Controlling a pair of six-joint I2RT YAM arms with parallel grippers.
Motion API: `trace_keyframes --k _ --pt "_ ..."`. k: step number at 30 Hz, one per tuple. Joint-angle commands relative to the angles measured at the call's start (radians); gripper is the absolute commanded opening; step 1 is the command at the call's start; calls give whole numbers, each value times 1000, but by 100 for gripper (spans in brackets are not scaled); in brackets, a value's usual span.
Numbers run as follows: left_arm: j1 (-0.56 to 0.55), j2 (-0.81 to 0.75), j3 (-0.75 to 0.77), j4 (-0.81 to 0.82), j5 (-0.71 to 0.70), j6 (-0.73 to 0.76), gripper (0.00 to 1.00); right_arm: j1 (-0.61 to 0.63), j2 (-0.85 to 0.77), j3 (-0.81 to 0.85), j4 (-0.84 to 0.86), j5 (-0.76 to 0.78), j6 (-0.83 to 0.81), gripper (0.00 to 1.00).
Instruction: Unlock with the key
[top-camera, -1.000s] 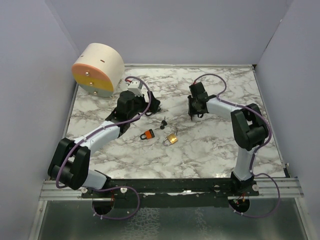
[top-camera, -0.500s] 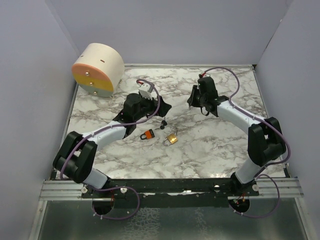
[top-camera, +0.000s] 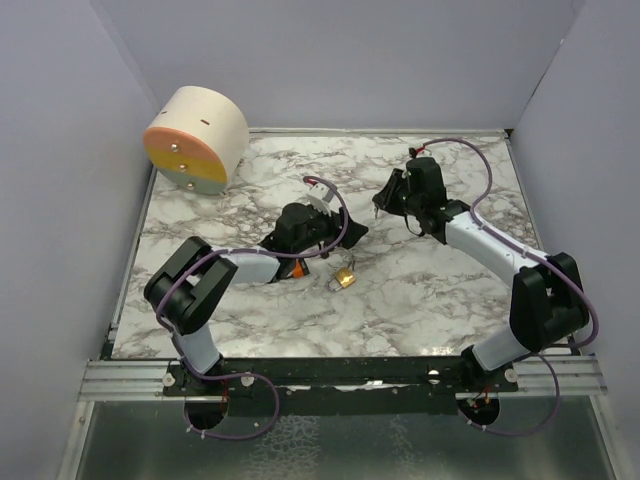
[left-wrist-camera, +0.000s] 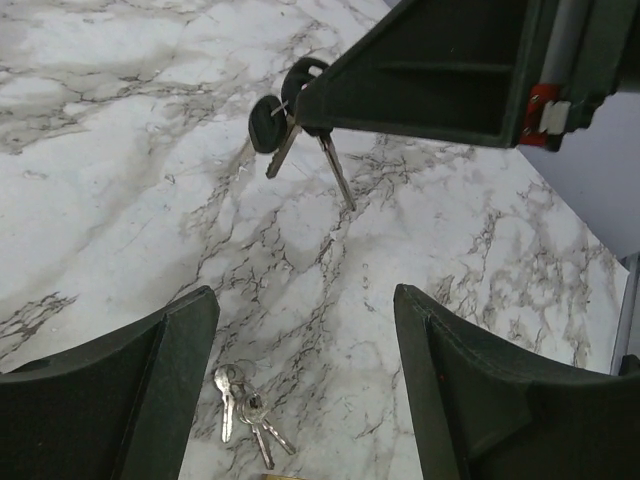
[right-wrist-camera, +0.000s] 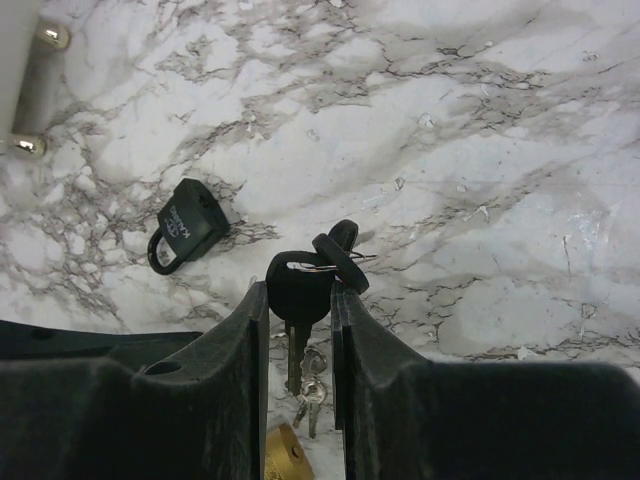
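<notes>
My right gripper hangs above the table's middle, shut on the black head of a key whose blade points down between the fingers. More black-headed keys dangle from the same ring. My left gripper is open and low over the marble, just left of the right one. A bunch of silver keys lies below its fingers. A brass padlock lies just nearer. An orange padlock peeks out beside the left forearm. A black padlock lies flat farther left.
A cream drum with an orange and grey face leans at the back left corner. Grey walls close in the marble table on three sides. The left arm stretches low across the table's middle.
The left arm has swung right and forward over the locks, and its jaws have narrowed a little. The right gripper has risen with the key.
</notes>
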Motion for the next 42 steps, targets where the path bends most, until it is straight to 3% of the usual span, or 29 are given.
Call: trace_keyframes --k 1,12,27,42 --pt "-25 60 18 147 -13 -39 71 5 -52 -16 53 -22 41 9" --pt "-47 141 42 310 -20 -91 67 5 -67 -34 73 -64 57 9" --pt "-56 228 112 358 -22 -135 61 5 -92 -51 82 -78 68 8" --pt "-55 254 123 393 -47 -146 45 6 -106 -60 84 -88 74 8"
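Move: The black-headed keys hang from the right hand's closed fingers, about 5 cm ahead of the left hand, 6 cm to its right and some 3 cm lower; from the right hand's own point they are only about 2 cm below. On the table, some 14 cm below the left hand, the loose silver keys lie about 1 cm back, the brass padlock roughly 6 cm back and 2 cm left, and the black padlock about 9 cm ahead and 12 cm left. The left hand reaches about 5 cm to its right and a little forward towards the hanging key blade, dipping slightly and rising again early on, and rolls some 10 degrees so its left side drops, while its open fingers narrow to about half open without yet gripping. The right hand keeps its pinch on the key heads and lifts them about 2 cm, easing slightly back and left to meet the left hand. ##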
